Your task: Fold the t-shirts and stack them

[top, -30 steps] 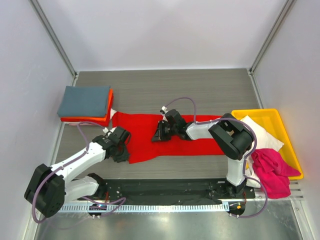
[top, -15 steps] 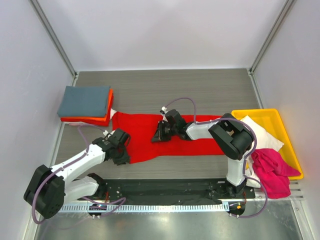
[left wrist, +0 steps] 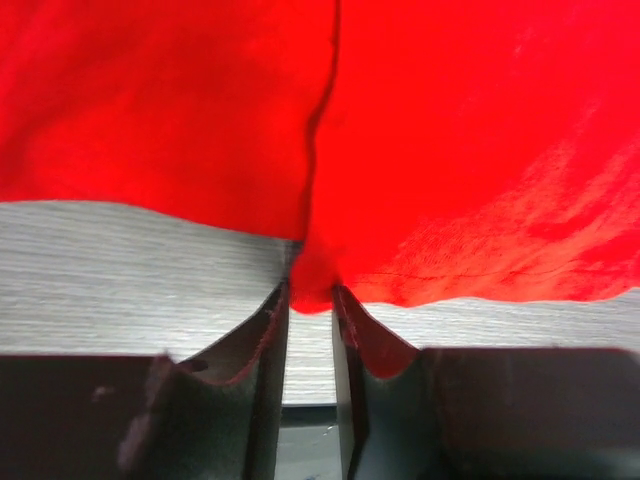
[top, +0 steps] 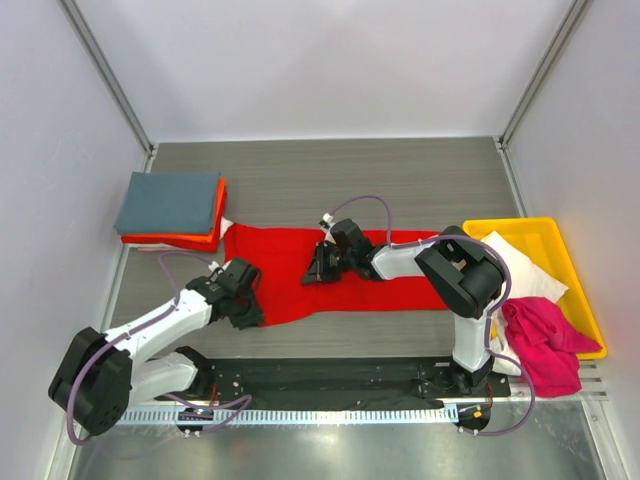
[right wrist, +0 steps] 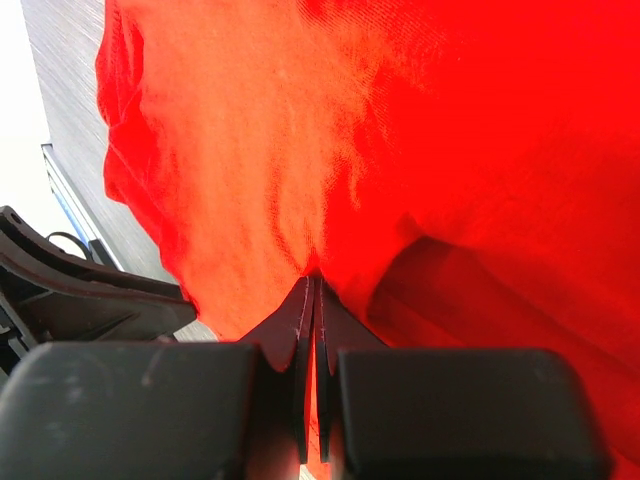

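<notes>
The red t-shirt (top: 340, 262) lies spread across the middle of the table. My left gripper (top: 255, 314) is at its near left corner; in the left wrist view (left wrist: 310, 292) the jaws are closing on a pinch of the red hem (left wrist: 312, 285). My right gripper (top: 315, 271) rests on the middle of the shirt, shut on a fold of red cloth (right wrist: 316, 283). The grey-blue t-shirt (top: 168, 200) lies folded on the folded orange t-shirt (top: 205, 238) at the far left. The white t-shirt (top: 522, 262) and the magenta t-shirt (top: 542, 342) lie crumpled at the right.
The yellow tray (top: 550, 228) stands at the right edge, with the white shirt in it and the magenta shirt hanging over its near side. Grey walls close in the table on three sides. A black rail (top: 330, 378) runs along the near edge.
My left gripper has shifted slightly to the right along the shirt's left corner. The right arm and the shirt have barely moved.
</notes>
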Tool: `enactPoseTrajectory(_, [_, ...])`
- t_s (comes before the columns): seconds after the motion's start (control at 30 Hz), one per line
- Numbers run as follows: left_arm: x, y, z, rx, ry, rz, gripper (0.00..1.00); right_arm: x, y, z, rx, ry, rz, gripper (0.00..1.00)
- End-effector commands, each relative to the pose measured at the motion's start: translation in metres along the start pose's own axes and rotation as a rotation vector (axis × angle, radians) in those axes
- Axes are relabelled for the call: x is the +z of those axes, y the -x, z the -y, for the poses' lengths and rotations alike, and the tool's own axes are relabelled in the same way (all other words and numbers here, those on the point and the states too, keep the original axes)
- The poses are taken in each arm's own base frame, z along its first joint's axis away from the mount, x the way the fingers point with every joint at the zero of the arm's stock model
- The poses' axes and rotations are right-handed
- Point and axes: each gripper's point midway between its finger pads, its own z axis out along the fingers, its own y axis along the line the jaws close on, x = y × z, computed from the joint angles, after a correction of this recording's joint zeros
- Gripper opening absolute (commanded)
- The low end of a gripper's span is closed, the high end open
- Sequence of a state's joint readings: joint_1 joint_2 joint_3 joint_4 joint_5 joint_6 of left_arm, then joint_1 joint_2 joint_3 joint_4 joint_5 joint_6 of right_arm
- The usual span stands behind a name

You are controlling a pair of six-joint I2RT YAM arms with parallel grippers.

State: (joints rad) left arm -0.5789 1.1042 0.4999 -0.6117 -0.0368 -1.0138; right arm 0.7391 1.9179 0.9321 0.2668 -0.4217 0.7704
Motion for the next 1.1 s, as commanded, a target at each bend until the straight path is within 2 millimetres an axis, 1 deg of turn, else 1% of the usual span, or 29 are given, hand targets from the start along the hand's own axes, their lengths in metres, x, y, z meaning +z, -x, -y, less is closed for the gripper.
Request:
enactPoseTrajectory(0.0, [0.008,-0.002,0.0,-0.006,-0.003,-0.002,0.19,0.001,0.002,-0.002,0.003,0.013,0.01,0.06])
enactPoseTrajectory(0.07, [0.008,-0.003,0.001,0.0,-0.004,-0.007,0.11,0.0,0.001,-0.002,0.005,0.014,0.011,0.06])
enactPoseTrajectory(0.1, [0.008,-0.003,0.001,-0.001,-0.007,-0.01,0.03,0.0,0.002,-0.003,0.005,0.014,0.011,0.06])
enactPoseTrajectory(0.13, [0.006,-0.002,0.003,0.002,-0.016,-0.008,0.01,0.0,0.002,-0.003,0.005,0.014,0.013,0.06])
enactPoseTrajectory(0.37, [-0.003,-0.002,0.009,0.0,-0.045,-0.012,0.0,-0.004,0.004,-0.008,-0.003,0.021,0.016,0.06])
enactPoseTrajectory(0.4, [-0.005,-0.007,0.013,0.005,-0.066,-0.043,0.0,-0.005,0.004,-0.009,-0.002,0.023,0.016,0.06])
enactPoseTrajectory(0.43, [-0.005,-0.006,0.017,0.004,-0.077,-0.045,0.0,-0.006,0.005,-0.012,-0.008,0.03,0.018,0.07])
enactPoseTrajectory(0.5, [-0.004,-0.006,0.022,0.0,-0.092,-0.056,0.0,-0.008,0.004,-0.014,-0.024,0.037,0.013,0.08])
enactPoseTrajectory(0.53, [-0.005,-0.004,0.028,-0.006,-0.109,-0.06,0.0,-0.011,0.006,-0.017,-0.034,0.043,0.017,0.12])
enactPoseTrajectory(0.6, [-0.006,-0.002,0.032,-0.014,-0.119,-0.064,0.0,-0.014,0.002,-0.013,-0.04,0.021,0.004,0.17])
enactPoseTrajectory(0.63, [-0.008,0.0,0.039,-0.021,-0.143,-0.072,0.0,-0.016,0.003,-0.013,-0.057,0.009,0.005,0.19])
enactPoseTrajectory(0.67, [-0.009,0.001,0.041,-0.025,-0.149,-0.074,0.0,-0.021,0.005,-0.016,-0.068,0.009,0.011,0.19])
enactPoseTrajectory(0.73, [-0.012,0.005,0.044,-0.032,-0.155,-0.077,0.0,-0.026,0.003,-0.016,-0.079,0.002,0.009,0.2])
enactPoseTrajectory(0.87, [-0.016,0.013,0.042,-0.05,-0.163,-0.073,0.0,-0.034,0.001,-0.024,-0.112,0.023,0.001,0.23])
enactPoseTrajectory(0.93, [-0.017,0.02,0.042,-0.073,-0.176,-0.074,0.0,-0.036,-0.002,-0.029,-0.127,0.042,-0.01,0.24])
enactPoseTrajectory(1.0, [-0.018,0.02,0.042,-0.078,-0.193,-0.092,0.0,-0.039,-0.005,-0.032,-0.145,0.051,-0.012,0.26])
enactPoseTrajectory(1.07, [-0.017,0.025,0.041,-0.098,-0.201,-0.09,0.0,-0.041,-0.01,-0.034,-0.162,0.062,-0.021,0.27])
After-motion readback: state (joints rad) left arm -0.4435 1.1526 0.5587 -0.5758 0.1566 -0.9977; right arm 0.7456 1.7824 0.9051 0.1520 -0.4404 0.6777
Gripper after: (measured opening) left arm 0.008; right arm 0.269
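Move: The near corner of the red t-shirt lies right between the left hand's slightly open fingertips, at about their height. From the left hand, the folded stack is some 27 cm ahead and 24 cm to the left, and the shirt's middle about 11 cm ahead and 19 cm to the right. From the right hand, whose nearly shut tips rest on the shirt, that corner is some 12 cm left and 9 cm back. The left fingers shut on the t-shirt's near corner and pinch it, then carry it about 2 cm to the right, close to the table, before swinging forward and up some 2 cm with a tilt of about 10 degrees. Meanwhile the right hand, still at first, parts its fingers, comes free of the shirt and rises about 3 cm, easing back and a little right. ##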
